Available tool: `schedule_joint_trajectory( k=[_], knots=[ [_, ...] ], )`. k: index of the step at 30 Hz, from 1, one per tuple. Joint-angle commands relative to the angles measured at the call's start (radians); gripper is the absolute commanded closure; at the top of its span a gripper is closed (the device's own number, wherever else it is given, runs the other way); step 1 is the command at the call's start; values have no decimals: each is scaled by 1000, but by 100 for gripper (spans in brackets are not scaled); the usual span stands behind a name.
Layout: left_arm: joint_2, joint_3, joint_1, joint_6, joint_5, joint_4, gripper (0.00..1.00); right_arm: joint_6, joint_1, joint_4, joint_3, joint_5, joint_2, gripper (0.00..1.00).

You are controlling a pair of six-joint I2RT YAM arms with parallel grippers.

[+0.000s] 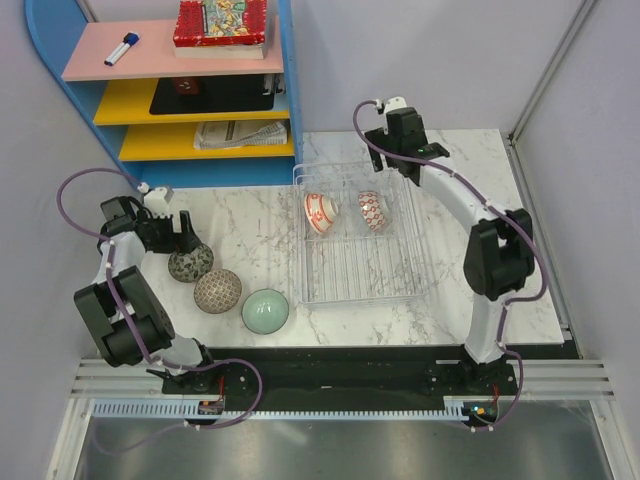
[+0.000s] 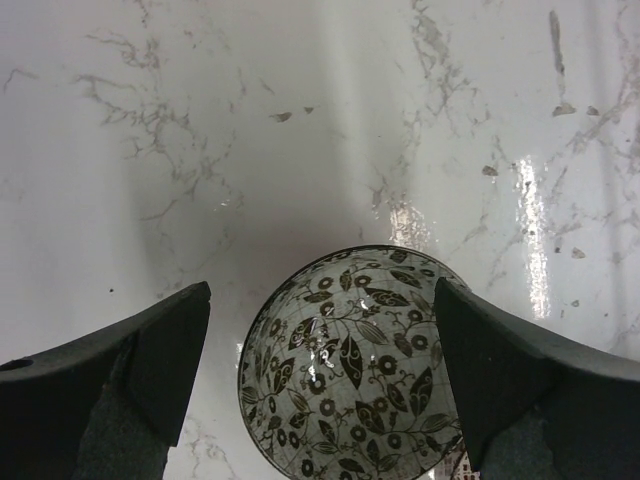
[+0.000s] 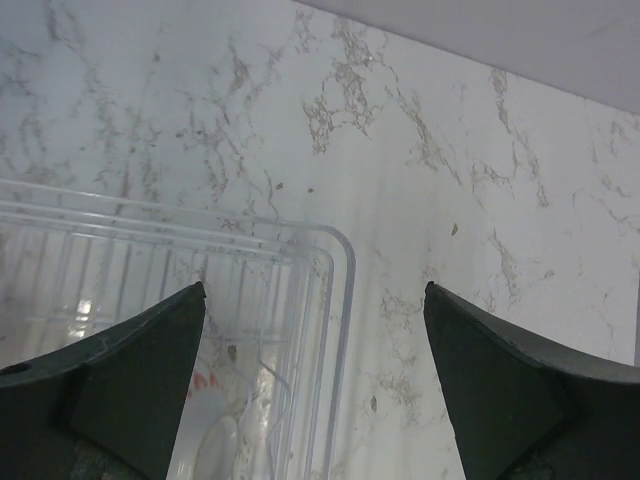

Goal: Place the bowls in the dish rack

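The clear dish rack (image 1: 362,272) lies mid-table. Two bowls stand on edge in its far end: an orange-red floral one (image 1: 320,213) and a red-white one (image 1: 371,211). Three bowls rest upright on the marble at the left: grey speckled (image 1: 190,264), brown lattice (image 1: 217,291) and pale green (image 1: 265,310). My left gripper (image 1: 176,233) hovers open over the grey bowl (image 2: 350,370), which lies between its spread fingers (image 2: 160,350) without touching them. My right gripper (image 1: 408,155) is open and empty above the rack's far right corner (image 3: 340,262).
A blue shelf unit (image 1: 180,95) with pink and yellow boards stands at the back left, holding a marker, a box and a newspaper. Grey walls close the back and the right side. The table's right edge (image 1: 530,230) is near the right arm.
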Motion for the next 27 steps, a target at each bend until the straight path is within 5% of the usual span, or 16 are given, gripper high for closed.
schedule_joint_trajectory(
  k=[1, 14, 27],
  knots=[
    [34, 7, 5, 53, -95, 53, 1, 7, 4, -32, -42, -140, -202, 3],
    [129, 16, 5, 108, -173, 50, 14, 26, 3, -66, -142, -165, -390, 3],
    [225, 57, 4, 99, -162, 27, 98, 65, 4, -59, -180, -238, -420, 2]
  ],
)
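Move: The leaf-patterned bowl sits close under the open left hand, about 4 cm back, 3 cm to its right and 6 cm below. The brown bowl is roughly 7 cm nearer the base and 6 cm right of that bowl; the green bowl is about 12 cm nearer and 17 cm right of it. From the right hand, the leaf-patterned bowl lies some 45 cm left, 23 cm back and 15 cm below, and the dish rack's middle 15 cm back, 6 cm left and 14 cm below. The left hand sinks about 6 cm onto the left rim of the leaf-patterned bowl, shifting some 2 cm left as it goes and tipping its fingers more steeply down, then closes from wide open to pinch that rim between its fingertips and eases up and forward by about 1 cm. Meanwhile the right hand, open and empty, pulls up and back from the rack's far right corner, rising some 11 cm and drawing back about 8 cm before settling a couple of centimetres lower. ##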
